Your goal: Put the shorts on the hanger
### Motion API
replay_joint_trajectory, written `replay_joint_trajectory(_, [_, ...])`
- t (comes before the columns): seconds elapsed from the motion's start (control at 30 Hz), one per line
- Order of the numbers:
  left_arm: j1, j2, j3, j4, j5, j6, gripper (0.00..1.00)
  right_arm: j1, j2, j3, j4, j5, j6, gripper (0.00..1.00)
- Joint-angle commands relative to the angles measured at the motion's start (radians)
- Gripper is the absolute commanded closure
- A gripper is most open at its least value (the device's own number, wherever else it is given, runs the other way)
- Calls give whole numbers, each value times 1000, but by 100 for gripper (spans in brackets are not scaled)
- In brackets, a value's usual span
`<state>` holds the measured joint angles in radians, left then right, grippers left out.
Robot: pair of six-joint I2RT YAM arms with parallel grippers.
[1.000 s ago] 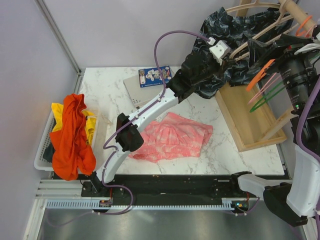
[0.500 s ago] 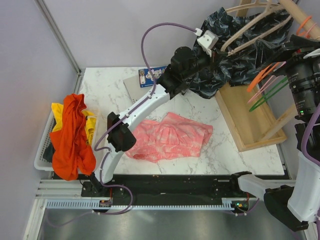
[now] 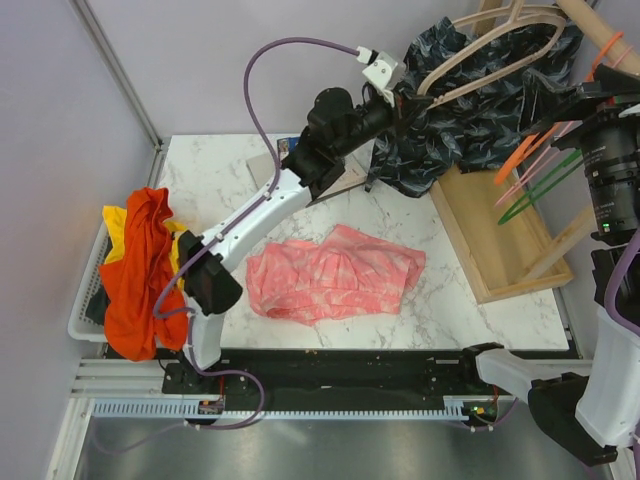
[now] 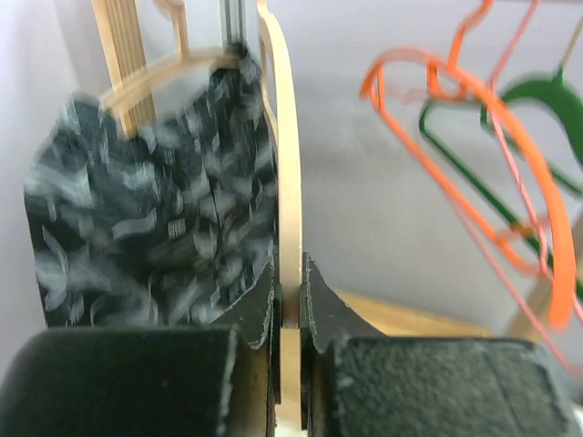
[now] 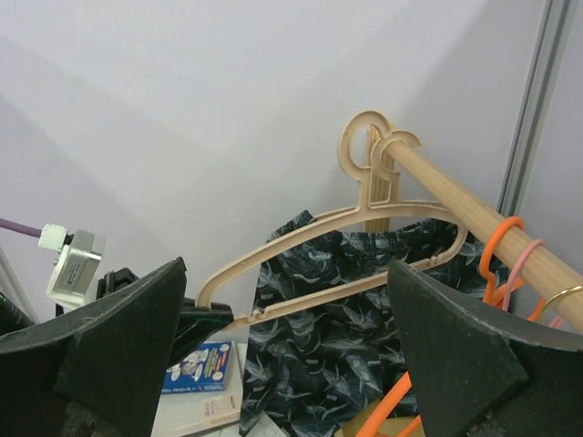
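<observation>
The salmon-pink shorts (image 3: 335,272) lie flat and crumpled on the marble table, with no gripper touching them. The beige hanger (image 3: 490,55) is off the wooden rod (image 5: 455,200) at the top right. My left gripper (image 3: 403,97) is shut on the hanger's left end. In the left wrist view the thin beige bar (image 4: 287,182) runs straight up between the closed left gripper (image 4: 290,314). My right gripper (image 5: 282,364) stands open, raised and facing the hanger (image 5: 337,218) from a distance, with nothing in it.
Dark navy patterned shorts (image 3: 470,120) hang on the rack behind the hanger. Orange (image 3: 520,150) and green hangers (image 3: 535,195) hang further right over the wooden rack base (image 3: 500,240). A white basket (image 3: 85,300) holds an orange-red garment (image 3: 145,270). A blue booklet (image 5: 196,364) lies at the table's back.
My left arm has swung up and to the left, lifting the hanger off the wooden rod. The pink shorts have stayed put and the right arm has moved a little to the right.
</observation>
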<state>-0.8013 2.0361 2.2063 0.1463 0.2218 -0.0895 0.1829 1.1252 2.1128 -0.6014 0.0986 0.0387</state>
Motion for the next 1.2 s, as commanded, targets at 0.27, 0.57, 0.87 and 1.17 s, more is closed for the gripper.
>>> replay_joint_trajectory(0.27, [108,-721,-749,-71,143,137,98,-3,19,-143,17,-259,3,2])
replay_joint_trajectory(0.57, [445,-1169,-1066,-332,600,120,98,-3,44,-324,-32,-712,-175,2])
replay_joint_trajectory(0.87, [481,-1352,-1215,-430,294,105,98,1,31,-447,60,-728,-7,2])
replay_joint_trajectory(1.17, [481,-1415,-1313,-372,415,139,98,185,53,-515,123,-600,49,4])
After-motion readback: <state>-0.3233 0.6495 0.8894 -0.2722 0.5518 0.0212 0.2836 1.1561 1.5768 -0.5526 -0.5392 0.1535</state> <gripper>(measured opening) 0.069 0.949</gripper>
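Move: The left hand, already gripping one end of the hanger, has the pink shorts about 13 cm back, 13 cm left and 46 cm below. The black garment hangs roughly 10 cm ahead, 12 cm right and 10 cm lower; the blue box is some 19 cm ahead, 19 cm left and 46 cm down. From the open right hand, the hanger's middle is about 23 cm ahead, 6 cm left and 10 cm below; the shorts are 3 cm ahead, 32 cm left and 62 cm down. Left swings the gripped hanger 30 cm left, back and down towards the shorts; open right sinks 20 cm leftward. ##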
